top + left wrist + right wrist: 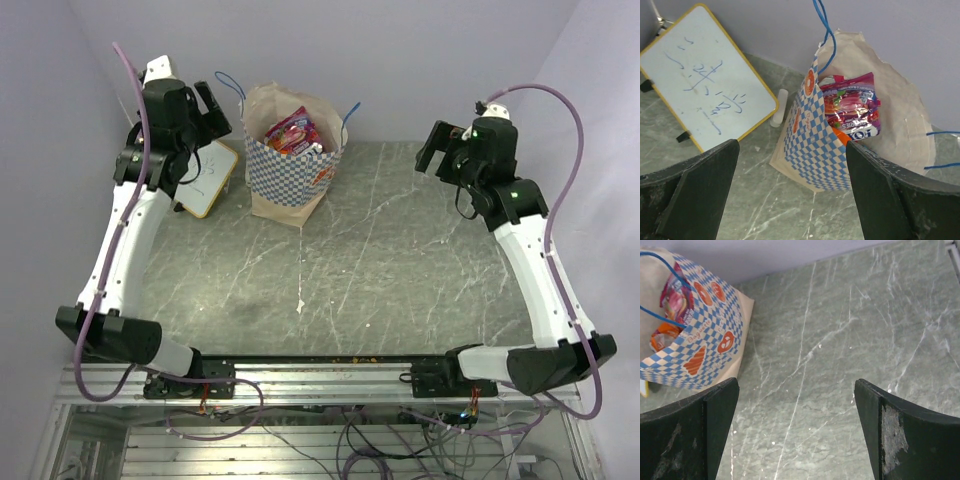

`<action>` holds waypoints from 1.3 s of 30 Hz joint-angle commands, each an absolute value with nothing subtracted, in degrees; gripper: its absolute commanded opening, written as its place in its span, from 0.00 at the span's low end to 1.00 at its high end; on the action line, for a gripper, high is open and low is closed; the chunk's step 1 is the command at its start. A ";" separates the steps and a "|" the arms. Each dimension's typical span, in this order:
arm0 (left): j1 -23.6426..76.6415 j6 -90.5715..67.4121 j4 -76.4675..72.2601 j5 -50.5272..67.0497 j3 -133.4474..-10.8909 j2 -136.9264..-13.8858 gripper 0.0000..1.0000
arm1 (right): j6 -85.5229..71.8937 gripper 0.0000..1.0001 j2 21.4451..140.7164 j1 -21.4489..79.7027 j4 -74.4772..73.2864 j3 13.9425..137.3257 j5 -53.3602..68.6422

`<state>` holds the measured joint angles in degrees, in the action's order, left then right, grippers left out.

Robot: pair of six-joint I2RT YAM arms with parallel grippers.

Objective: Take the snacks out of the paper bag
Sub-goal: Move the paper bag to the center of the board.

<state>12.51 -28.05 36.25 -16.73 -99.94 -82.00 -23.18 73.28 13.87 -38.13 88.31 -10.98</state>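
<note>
The paper bag [290, 170] stands upright at the back of the table, tan with a blue-and-white checkered band and blue cord handles. Snacks [293, 132] fill its open mouth. A large red-pink packet [852, 107] lies on top, and an orange one [840, 136] shows under it. My left gripper [212, 110] hangs open, up and to the left of the bag, holding nothing. In the left wrist view the left gripper [791, 150] frames the bag [817, 150]. My right gripper [432, 148] is open and empty, well to the bag's right. The right wrist view shows the right gripper [796, 385] over bare table, with the bag [705, 345] at upper left.
A wooden-framed whiteboard [208, 178] leans left of the bag, seen in the left wrist view as the whiteboard [705, 85] with blue scribbles. A small white tube [779, 107] lies between it and the bag. The back wall stands close behind the bag. Grey marbled tabletop [380, 260] stretches ahead.
</note>
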 commanded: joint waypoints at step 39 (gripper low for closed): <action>3.34 -52.06 8.09 23.38 -121.13 -118.96 0.16 | -23.73 1.00 69.58 13.59 -40.43 90.62 -8.33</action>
<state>3.53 -51.55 12.21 19.46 -121.64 -121.10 -23.46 71.05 13.82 -38.30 88.82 -6.98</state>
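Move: The blue strap handle on the paper bag's left side lies about 19 cm ahead of the open left hand, 6 cm to its right and 6 cm lower. The bag's middle is some 17 cm ahead, 17 cm right and 20 cm down; the red snack pack in its mouth is about 18 cm ahead, 17 cm right and 12 cm below. The whiteboard lies roughly 14 cm ahead, 8 cm left, 32 cm down. From the right hand, that same handle is about 23 cm ahead, 41 cm left and 2 cm lower. The left fingers come onto the bag's left blue handle and close to about a quarter open, with the strap at their tips. To get there the hand drives forward some 20 cm, sinking and easing right, while the wrist rolls its left side down about 30 degrees and swings clockwise; the advance stops before the fingers finish closing. The right hand, still open, dips slightly, then rises about 4 cm. ##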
